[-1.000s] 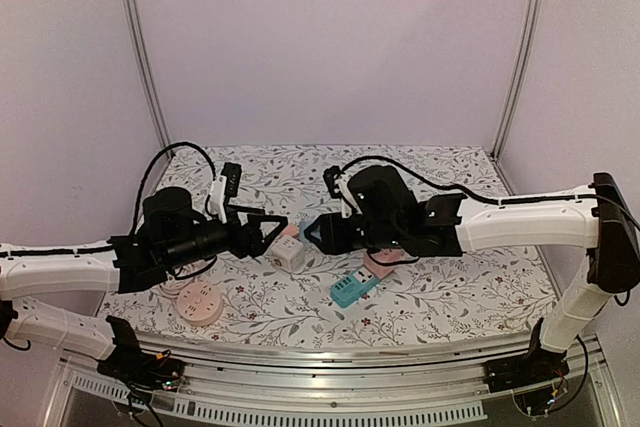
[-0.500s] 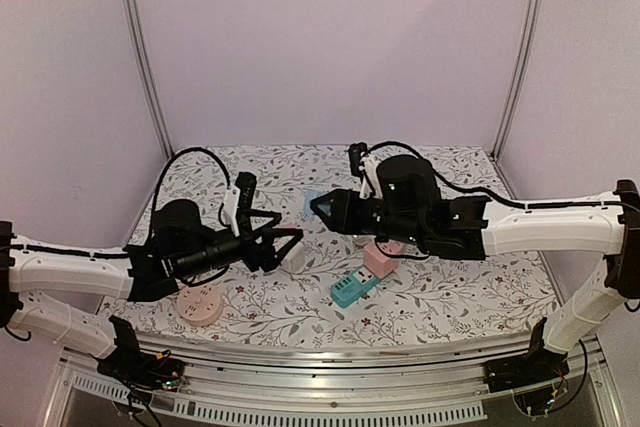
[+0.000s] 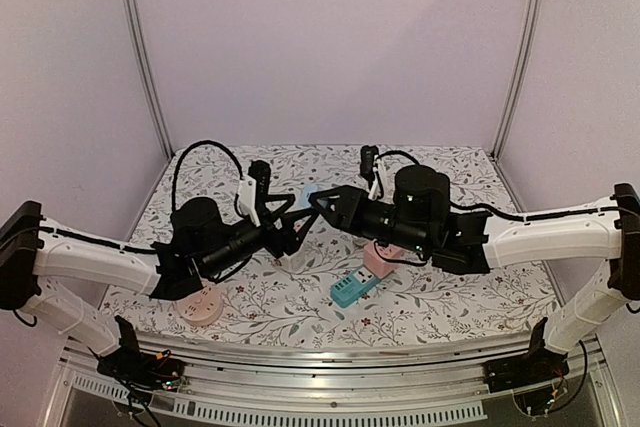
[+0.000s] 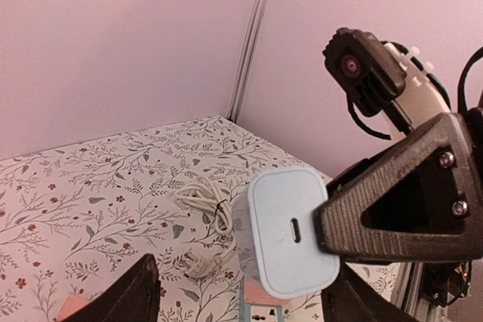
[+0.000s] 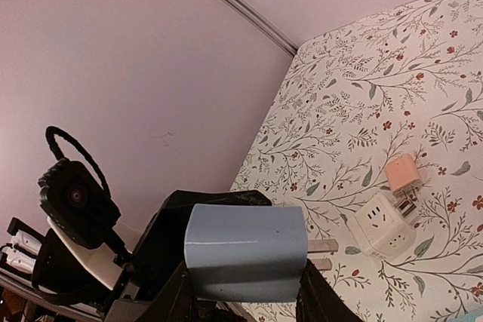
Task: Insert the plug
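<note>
My right gripper (image 3: 325, 203) is shut on a light-blue charger plug (image 5: 245, 250) and holds it in the air, its two metal prongs pointing right in the right wrist view. The plug also shows in the top view (image 3: 309, 193) and the left wrist view (image 4: 290, 231), with its port face towards the left camera. My left gripper (image 3: 287, 225) is open and raised, right beside the plug, its fingers (image 4: 136, 292) spread wide. A white cube socket (image 3: 293, 260) lies on the table below; it also shows in the right wrist view (image 5: 387, 224).
A pink adapter (image 3: 380, 259) and a teal power strip (image 3: 355, 287) lie right of the cube. A round pink socket (image 3: 200, 305) sits at the front left. A coiled white cable (image 4: 204, 205) lies further back. The flowered table (image 3: 450, 292) has walls behind it.
Both grippers have risen off the table and come together. The right one lifted the blue plug up and back. The left one rose from beside the white cube towards the plug.
</note>
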`<move>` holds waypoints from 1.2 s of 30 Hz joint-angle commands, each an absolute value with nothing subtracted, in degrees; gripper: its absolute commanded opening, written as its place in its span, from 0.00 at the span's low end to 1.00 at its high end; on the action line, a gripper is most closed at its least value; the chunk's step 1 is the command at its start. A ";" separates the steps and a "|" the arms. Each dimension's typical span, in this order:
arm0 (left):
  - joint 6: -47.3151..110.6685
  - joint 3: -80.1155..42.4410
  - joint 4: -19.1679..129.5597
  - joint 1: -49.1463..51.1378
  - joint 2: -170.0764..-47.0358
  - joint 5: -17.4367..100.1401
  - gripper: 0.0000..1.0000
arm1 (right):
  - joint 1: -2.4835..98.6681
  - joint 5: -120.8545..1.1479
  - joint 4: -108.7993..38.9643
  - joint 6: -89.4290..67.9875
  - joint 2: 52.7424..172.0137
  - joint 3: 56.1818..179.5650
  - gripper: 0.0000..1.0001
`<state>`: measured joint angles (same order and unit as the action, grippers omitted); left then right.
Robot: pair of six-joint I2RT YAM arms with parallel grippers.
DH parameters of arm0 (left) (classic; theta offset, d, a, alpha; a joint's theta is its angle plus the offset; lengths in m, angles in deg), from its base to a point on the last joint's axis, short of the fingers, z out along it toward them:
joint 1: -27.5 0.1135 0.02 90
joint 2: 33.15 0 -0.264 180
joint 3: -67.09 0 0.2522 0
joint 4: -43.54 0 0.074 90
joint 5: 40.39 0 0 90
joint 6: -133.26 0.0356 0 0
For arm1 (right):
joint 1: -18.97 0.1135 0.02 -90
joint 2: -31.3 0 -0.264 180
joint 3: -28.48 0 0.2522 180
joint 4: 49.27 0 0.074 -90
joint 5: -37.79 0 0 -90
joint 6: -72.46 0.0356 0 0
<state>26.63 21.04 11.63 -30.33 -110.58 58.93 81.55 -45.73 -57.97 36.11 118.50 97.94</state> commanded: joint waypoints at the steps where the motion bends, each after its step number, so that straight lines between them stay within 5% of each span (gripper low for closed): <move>1: 29.08 18.62 7.13 -32.38 -113.71 61.70 0.72 | 81.83 -47.73 -64.49 39.37 116.92 96.47 0.22; 22: 39.56 18.62 -7.34 -37.80 -119.34 73.59 0.38 | 81.88 -50.70 -68.95 45.28 119.79 93.84 0.23; 27: 40.49 18.76 -7.93 -38.03 -119.48 73.52 0.16 | 81.79 -51.06 -69.18 45.74 119.86 93.59 0.24; 30: 41.62 19.17 -8.18 -38.31 -119.34 73.07 0.07 | 81.80 -51.35 -69.13 45.67 119.88 93.57 0.33; 36: 42.99 20.64 -5.41 -38.60 -116.50 71.36 0.00 | 81.74 -50.79 -67.14 43.75 119.27 92.86 0.70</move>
<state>41.28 19.46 -5.24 -37.41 -118.97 72.51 81.60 -50.80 -68.96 45.23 119.04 94.20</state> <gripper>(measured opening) 0.267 0.600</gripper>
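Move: The light-blue plug, already pinched by the right gripper, sits about 3 cm to the left gripper's right, 2 cm ahead and 1 cm above. On the table, some 19 cm below the left gripper, the white adapter lies 7 cm ahead and 4 cm left, with the small pink plug 5 cm beyond it and 1 cm farther left. From the right gripper, the light-blue plug is about 1 cm ahead and 1 cm left; the left gripper is 4 cm left, 1 cm back and 1 cm lower. Bring the left gripper about 2 cm to the right and then 2 cm up to the light-blue plug, tipping its fingers up some 15 degrees and swinging them slightly counter-clockwise, and close them until they pinch it. Meanwhile draw the right hand and plug slightly back and up with its fingertips tilting upward, then hold nearly still and, once the left has its grip, open the right fingers. ##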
